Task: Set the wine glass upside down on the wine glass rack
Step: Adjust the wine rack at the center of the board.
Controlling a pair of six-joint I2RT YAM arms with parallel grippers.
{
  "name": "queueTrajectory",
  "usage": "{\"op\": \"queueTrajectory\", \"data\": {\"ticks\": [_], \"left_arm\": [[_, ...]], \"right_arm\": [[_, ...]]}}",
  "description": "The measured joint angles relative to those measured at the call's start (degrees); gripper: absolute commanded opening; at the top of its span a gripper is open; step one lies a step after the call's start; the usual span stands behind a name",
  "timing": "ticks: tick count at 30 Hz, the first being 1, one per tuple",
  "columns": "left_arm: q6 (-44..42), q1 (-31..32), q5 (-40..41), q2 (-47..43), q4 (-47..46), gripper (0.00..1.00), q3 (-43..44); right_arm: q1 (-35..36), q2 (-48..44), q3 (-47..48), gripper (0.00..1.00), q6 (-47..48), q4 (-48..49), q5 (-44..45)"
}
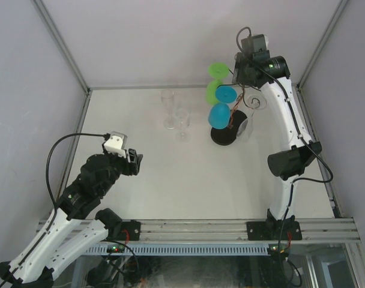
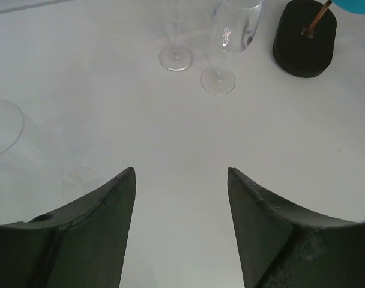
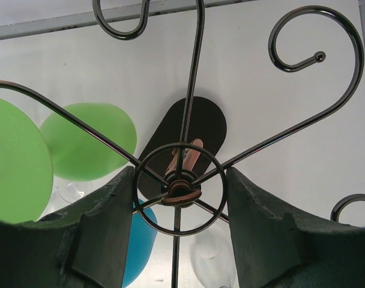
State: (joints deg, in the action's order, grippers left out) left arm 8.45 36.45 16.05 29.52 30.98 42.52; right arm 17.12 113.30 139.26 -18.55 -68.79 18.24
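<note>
The wine glass rack (image 1: 255,102) stands at the back right on a black oval base (image 1: 222,137). Green and blue glasses (image 1: 219,115) hang from its arms. A clear wine glass (image 1: 245,127) hangs upside down on its right side. My right gripper (image 1: 245,77) holds the rack's top. In the right wrist view its jaws (image 3: 180,168) grip the rack's centre ring (image 3: 181,192), and the clear glass (image 3: 212,258) shows below. Three more clear wine glasses (image 1: 168,108) (image 1: 182,122) stand upright on the table. My left gripper (image 1: 136,162) (image 2: 180,171) is open and empty, well short of two of them.
In the left wrist view a faint clear glass (image 2: 3,135) stands upright at the left, its foot (image 2: 80,183) beside my left finger. The two other standing glasses' feet (image 2: 175,58) (image 2: 217,81) and the rack's base (image 2: 305,39) lie ahead. Walls enclose the table.
</note>
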Motion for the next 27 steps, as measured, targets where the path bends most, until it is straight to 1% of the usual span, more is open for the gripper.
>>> {"op": "queueTrajectory", "data": {"ticks": [6, 10, 21, 24, 27], "left_arm": [[0.0, 0.0, 0.0, 0.3, 0.0, 0.67, 0.0], [0.0, 0.0, 0.0, 0.5, 0.0, 0.67, 0.0], [0.0, 0.0, 0.0, 0.5, 0.0, 0.67, 0.0], [0.0, 0.0, 0.0, 0.5, 0.0, 0.66, 0.0], [0.0, 0.0, 0.0, 0.5, 0.0, 0.67, 0.0]], "right_arm": [[-0.3, 0.0, 0.0, 0.61, 0.5, 0.7, -2.0], [-0.2, 0.0, 0.0, 0.65, 0.3, 2.8, -4.3], [-1.0, -0.1, 0.0, 0.73, 0.6, 5.6, -5.6], [-1.4, -0.9, -0.2, 0.81, 1.3, 6.8, -7.2], [-1.6, -4.4, -3.5, 0.89, 4.6, 9.8, -8.6]]}}
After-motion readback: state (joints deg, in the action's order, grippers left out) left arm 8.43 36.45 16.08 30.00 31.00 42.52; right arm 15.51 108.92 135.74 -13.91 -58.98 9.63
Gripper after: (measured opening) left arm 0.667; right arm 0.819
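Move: The right hand is already holding the small top ring of the rack between its fingertips, so the ring lies right at the hand point. Hanging upside down just below are the green glass, some 10 cm to the left and 3 cm ahead; the blue glass, about 6 cm left and 5 cm back; and a clear glass, roughly 8 cm back and 4 cm right. From the idle left hand the ring is about 26 cm ahead, 37 cm to the right and 8 cm above. Easing a little left and forward, about 1.5 cm each way, the right hand opens its fingers and lets go of the rack's top ring. It then backs off upward, clear of the ring, rising about 4 cm in all and speeding up towards the end, while the fingers keep spreading and the fingertips tilt up by nearly 10 degrees. ##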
